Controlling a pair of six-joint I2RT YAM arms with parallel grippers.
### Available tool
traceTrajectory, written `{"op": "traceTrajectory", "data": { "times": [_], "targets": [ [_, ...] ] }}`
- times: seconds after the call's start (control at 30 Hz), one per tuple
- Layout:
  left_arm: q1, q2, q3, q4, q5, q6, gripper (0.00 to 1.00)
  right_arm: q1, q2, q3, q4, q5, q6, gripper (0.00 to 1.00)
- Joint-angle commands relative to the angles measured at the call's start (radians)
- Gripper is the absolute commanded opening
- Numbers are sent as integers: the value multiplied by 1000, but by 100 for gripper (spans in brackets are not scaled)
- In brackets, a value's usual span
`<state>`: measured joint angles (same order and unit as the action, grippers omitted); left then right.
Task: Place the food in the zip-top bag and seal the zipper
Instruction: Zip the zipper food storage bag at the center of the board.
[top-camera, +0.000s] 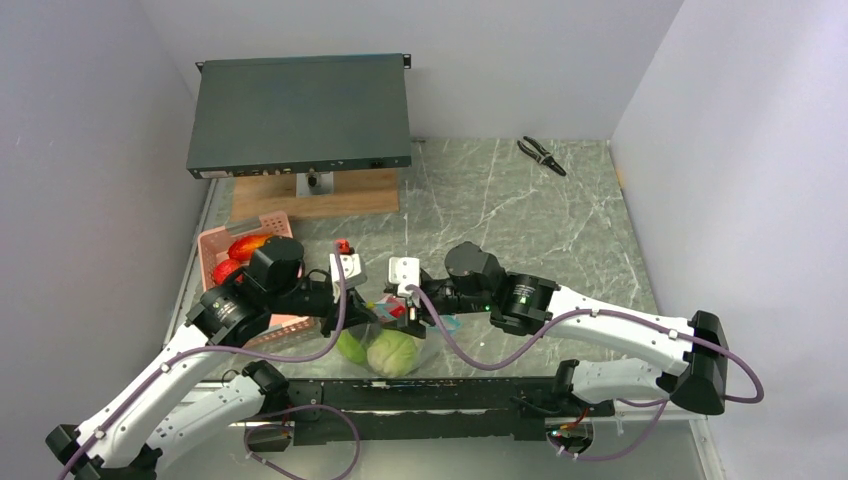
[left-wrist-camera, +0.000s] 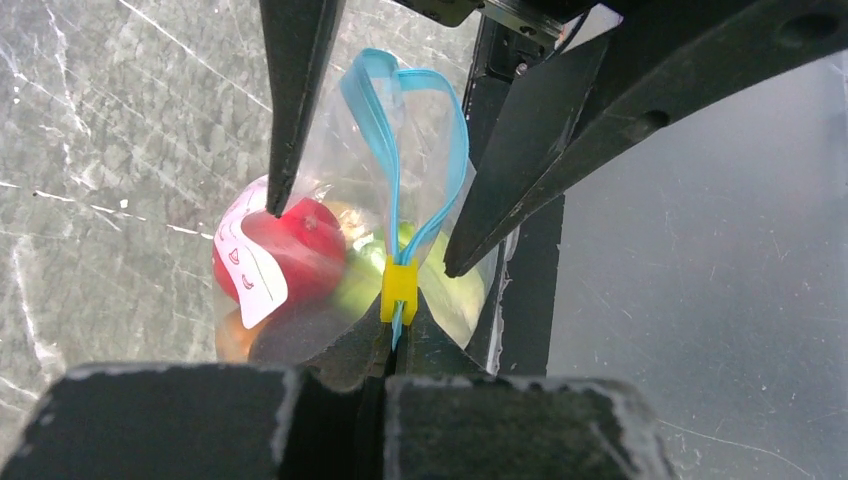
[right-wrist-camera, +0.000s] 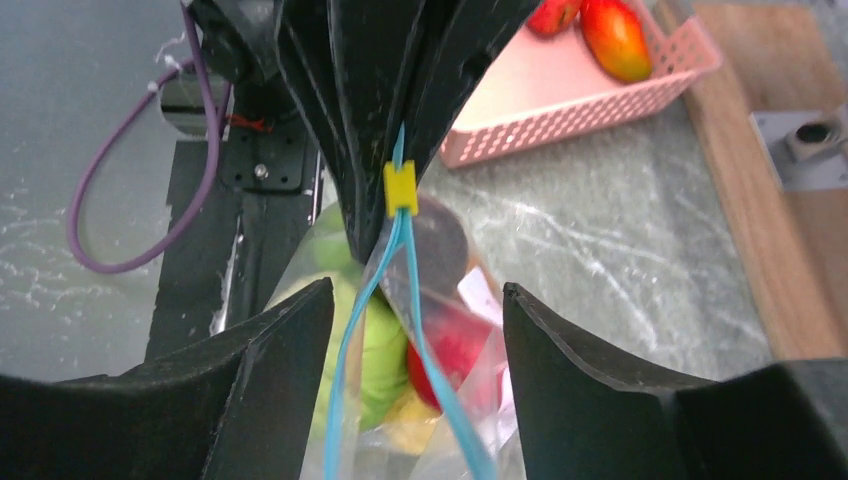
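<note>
The zip-top bag hangs at the table's near edge with green, red and yellow food inside. Its mouth is open: the two teal zipper strips spread apart from a yellow slider. My left gripper is shut on the zipper end just behind the slider. My right gripper is open, one finger on each side of the spread strips, touching neither. In the top view the left gripper and the right gripper meet above the bag.
A pink slotted basket at the left holds red and orange food. A dark box on a wooden stand is at the back, pliers at the back right. A black rail runs along the near edge.
</note>
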<state>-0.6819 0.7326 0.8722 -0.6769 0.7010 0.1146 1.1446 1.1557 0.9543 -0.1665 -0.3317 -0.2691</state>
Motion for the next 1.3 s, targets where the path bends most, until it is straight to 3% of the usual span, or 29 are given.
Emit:
{"op": "traceTrajectory", "data": {
  "times": [0.0,0.13,0.27,0.47,0.7,0.93,1.17,1.27],
  "targets": [
    [2,-17,17,53,54,-16,0,1,-31,13,160,-37,-4,62],
    [1,-24,13,58,54,-24,0,1,-16,34,137,-78,-8,37],
    [2,-24,8,72,54,-30,0,1,6,51,140,-116,18,26],
    [2,-16,5,74,50,-36,0,1,-2,62,162,-126,50,34],
    [1,-16,3,82,58,-41,0,1,25,106,121,-147,48,34],
    [1,-6,3,74,72,-38,0,1,48,129,114,-183,48,23],
    [2,-11,0,71,69,-31,0,1,63,130,109,-174,45,1],
    [1,-25,-12,72,48,-26,0,1,58,123,102,-149,49,0]
  ]
}}
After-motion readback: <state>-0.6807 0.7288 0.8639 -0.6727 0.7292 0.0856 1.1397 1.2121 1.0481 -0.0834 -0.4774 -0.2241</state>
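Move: Some 4 cm to the right hand's left, 4 cm above it and 1 cm back sits the bag's yellow slider. Of the food in the bag below, the red fruit is about 3 cm left of this hand, 1 cm ahead and 9 cm down; the cabbage about 8 cm back, 4 cm left and equally low. From the left hand, which holds the zipper's end, the slider is roughly 2 cm right, 1 cm below and level fore and aft. Rising about 4 cm while reaching some 3 cm left and a little back, the right hand goes up to the yellow slider, its fingertips tipping up and swinging back by roughly 10 degrees in all. The fingers, half narrowed on the way, close over the slider from the right and pinch it, while the left hand stays almost in place and keeps its grip on the zipper's end. ##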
